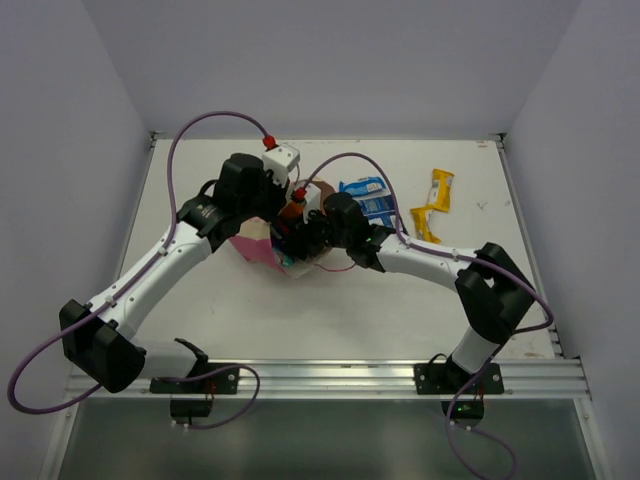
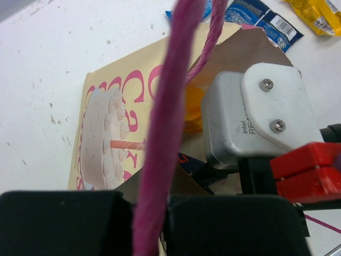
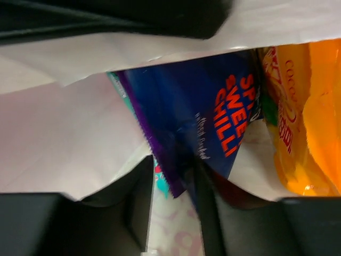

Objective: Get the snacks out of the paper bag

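Note:
The paper bag (image 1: 256, 243) lies at mid-table, its cream cake-printed front (image 2: 106, 128) facing up. My left gripper (image 1: 282, 202) (image 2: 152, 200) is shut on the bag's pink cord handle (image 2: 173, 96) and holds it up. My right gripper (image 1: 294, 238) (image 3: 173, 186) is inside the bag's pale interior, open, with a corner of a purple snack packet (image 3: 197, 117) between its fingers. An orange packet (image 3: 298, 122) lies beside it and a teal one (image 3: 162, 181) underneath. Outside on the table lie blue-and-white packets (image 1: 365, 197) (image 2: 261, 18) and yellow packets (image 1: 441, 190) (image 2: 314, 13).
The right wrist's grey camera housing (image 2: 256, 117) fills the bag's mouth. A second yellow packet (image 1: 425, 222) lies by the right forearm. White walls close in the table (image 1: 330, 310) at the back and both sides; a metal rail (image 1: 330, 378) runs along the near edge.

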You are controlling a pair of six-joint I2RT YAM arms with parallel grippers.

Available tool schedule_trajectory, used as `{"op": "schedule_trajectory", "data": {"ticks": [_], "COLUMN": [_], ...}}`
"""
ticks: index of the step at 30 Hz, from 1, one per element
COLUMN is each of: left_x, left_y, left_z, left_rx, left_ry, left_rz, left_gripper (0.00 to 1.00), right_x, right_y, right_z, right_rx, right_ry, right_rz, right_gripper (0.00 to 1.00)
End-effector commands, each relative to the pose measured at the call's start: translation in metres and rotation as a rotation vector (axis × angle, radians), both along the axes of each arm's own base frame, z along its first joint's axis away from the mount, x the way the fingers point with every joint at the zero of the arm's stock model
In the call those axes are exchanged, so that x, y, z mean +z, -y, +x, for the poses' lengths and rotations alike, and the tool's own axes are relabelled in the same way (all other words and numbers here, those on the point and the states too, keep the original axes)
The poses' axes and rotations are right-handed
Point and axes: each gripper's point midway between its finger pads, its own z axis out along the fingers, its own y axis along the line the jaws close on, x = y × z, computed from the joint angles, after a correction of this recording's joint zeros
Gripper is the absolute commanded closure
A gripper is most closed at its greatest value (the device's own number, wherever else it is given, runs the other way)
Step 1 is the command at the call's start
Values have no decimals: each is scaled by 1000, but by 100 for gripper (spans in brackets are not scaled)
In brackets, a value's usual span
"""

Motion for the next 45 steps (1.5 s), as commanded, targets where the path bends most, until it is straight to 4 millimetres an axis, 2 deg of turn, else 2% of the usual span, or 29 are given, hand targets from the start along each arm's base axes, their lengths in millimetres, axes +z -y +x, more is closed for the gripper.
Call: {"op": "schedule_trajectory", "data": {"ticks": [1,2,3,5,6,8,11,12,16,18,19,22,23,24,25,26,29,30,32,33,35,39,40,42,43,44,45], "left_x": [7,8,7,9,9,8,7,5,-1,0,0,2,3,4,4,4,4,3,2,3,3,7,7,5,3,3,1], "left_y": [-8,-8,-8,-8,-8,-8,-9,-16,-22,-24,-25,-27,-28,-28,-28,-30,-30,-30,-27,-27,-23,-18,-20,-15,-15,-14,-14], "left_z": [2,2,3,3,4,4,3,6,7,9,9,12,12,13,14,15,16,15,13,13,10,2,2,-3,-3,-5,-6], "left_rx": [37,39,41,44,45,45,48,79,99,108,112,125,130,132,136,140,134,133,114,110,84,42,23,-19,-25,-38,-46], "left_ry": [-11,-12,-12,-9,-9,-12,-13,-7,-12,-9,-7,4,7,11,13,20,21,19,15,17,12,11,28,19,19,19,14], "left_rz": [-4,-8,-8,-13,-14,-14,-7,11,33,36,38,41,43,44,45,53,63,66,61,57,45,22,47,41,46,50,53], "left_gripper": [100,100,100,100,100,100,100,100,100,100,100,100,100,100,100,100,100,100,100,100,100,100,100,100,100,100,100], "right_x": [38,35,31,29,31,32,47,54,103,109,123,131,149,152,163,182,216,233,248,256,261,257,248,241,242,225,226], "right_y": [-19,-19,-19,-16,-14,-9,1,4,26,36,43,61,71,78,87,98,128,145,166,184,199,223,233,236,246,243,241], "right_z": [16,16,17,19,19,21,14,13,-6,-13,-19,-25,-30,-33,-30,-34,-27,-23,-14,-3,7,42,62,82,95,112,122], "right_rx": [9,7,3,-16,-22,-43,-44,-49,-46,-49,-55,-99,-118,-131,-170,-193,-303,-358,-429,-496,-552,-659,-703,-724,-753,-750,-749], "right_ry": [100,98,95,98,105,118,146,159,211,206,222,234,260,258,278,308,357,375,386,380,378,353,329,286,281,243,236], "right_rz": [100,94,89,82,86,81,81,85,121,102,117,113,143,134,141,164,175,192,207,214,210,160,137,148,157,143,163], "right_gripper": [64,67,78,90,100,100,100,100,100,100,100,100,100,100,100,100,100,100,100,100,100,100,100,100,100,100,100]}}
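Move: The dark blue chilli packet lies in the paper bag just past the right hand's half-open fingers, its middle some 4 cm to the left, 2 cm ahead and 1 cm lower. The orange packet is 8 cm ahead, 1 cm left and slightly lower; out on the table, 8 cm down, the large blue packet lies 22 cm right and 10 cm ahead. From the left hand the chilli packet is about 3 cm back, 4 cm right and 8 cm below. The right hand finishes closing, pinching the chilli packet by its near end with barely a centimetre of nudge forward, then pulls it up and to the right out of the bag's mouth, drawing back some 4 cm as it climbs before swinging forward over the table; it ends about 24 cm higher and 25 cm to the right, 9 cm farther out, turned roughly 40 degrees clockwise with the fingers tipped up. The left hand keeps its shut grip on the bag's rim, drifting left about 2 cm and half back while the bag is emptied. ##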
